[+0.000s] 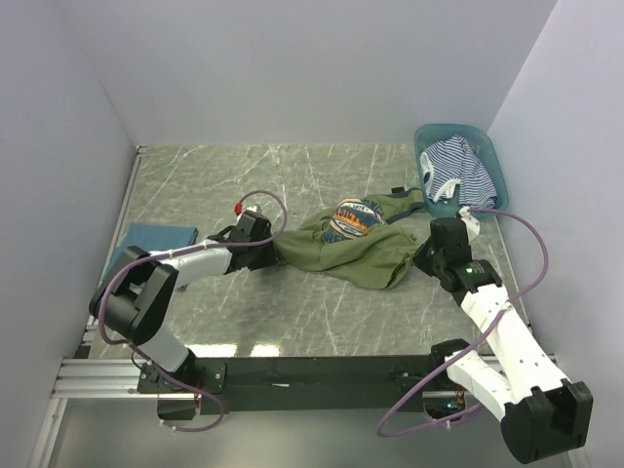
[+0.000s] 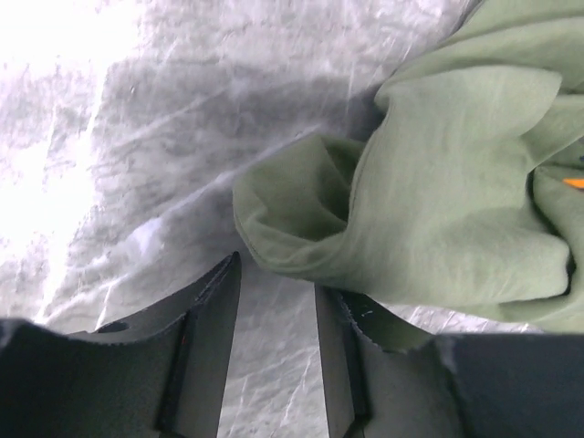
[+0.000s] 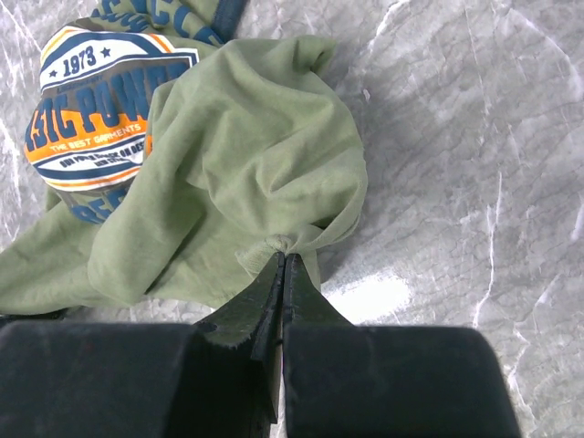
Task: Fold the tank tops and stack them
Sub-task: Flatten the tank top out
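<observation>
The olive-green tank top [image 1: 356, 255] lies crumpled mid-table, its round orange-blue graphic [image 1: 351, 220] facing up. My right gripper [image 3: 284, 255] is shut on a pinch of this top's hem [image 3: 246, 155] at the cloth's right edge [image 1: 421, 255]. At the cloth's left edge, my left gripper [image 1: 272, 251] stands open. Bare table shows between its fingers, and the green fabric [image 2: 438, 182] lies just ahead of them and drapes over the right fingertip [image 2: 333, 306]. A teal-blue tank top [image 1: 156, 237] lies folded flat at the far left. The striped tank top [image 1: 458, 171] sits bunched in the basket.
The teal plastic basket [image 1: 492, 156] stands at the back right against the wall. White walls close in the marble table [image 1: 292, 312] on left, back and right. Purple cables loop off both arms.
</observation>
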`<state>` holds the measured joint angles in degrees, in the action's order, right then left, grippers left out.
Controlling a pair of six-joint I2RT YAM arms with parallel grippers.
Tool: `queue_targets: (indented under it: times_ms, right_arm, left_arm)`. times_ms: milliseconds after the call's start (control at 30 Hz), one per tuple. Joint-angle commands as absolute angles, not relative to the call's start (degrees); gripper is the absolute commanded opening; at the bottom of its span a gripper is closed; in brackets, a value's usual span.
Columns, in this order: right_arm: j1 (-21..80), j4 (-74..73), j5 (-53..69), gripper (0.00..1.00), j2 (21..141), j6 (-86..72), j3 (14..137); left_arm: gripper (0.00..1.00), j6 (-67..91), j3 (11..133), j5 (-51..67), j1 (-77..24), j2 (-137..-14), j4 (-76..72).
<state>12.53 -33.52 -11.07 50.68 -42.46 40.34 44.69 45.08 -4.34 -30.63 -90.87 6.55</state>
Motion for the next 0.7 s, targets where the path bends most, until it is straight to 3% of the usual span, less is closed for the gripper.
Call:
queue_targets:
  times_ms: [0, 533, 667]
  right_arm:
    - [12.1, -33.7, -12.0, 0.00, 49.6, -41.6, 42.9]
    - [12.0, -33.9, -10.9, 0.00, 49.3, -40.9, 43.9]
    - [12.0, -34.5, -9.9, 0.00, 49.2, -40.2, 45.5]
  left_arm:
    - [0.45, 44.0, 46.8, -4.3, -30.9, -92.9, 6.0]
    - [0.26, 43.2, 51.2, -6.9, -31.6, -98.9, 8.2]
    - [0.06, 42.6, 52.4, -8.4, -31.6, -98.5, 10.0]
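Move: The olive tank top's loose left-hand edge lies right at the left hand's open fingers, about 2 cm ahead, 2 cm right and level with them. Its front print is some 17 cm to the hand's right and 8 cm farther out; the folded blue tank top lies roughly 25 cm to its left and 2 cm ahead. From the raised right hand, the loose edge is about 28 cm left, 2 cm ahead and 11 cm lower. Left hand slides about 3 cm forward-right, closing on the olive edge; right hand keeps its corner pinched aloft. ##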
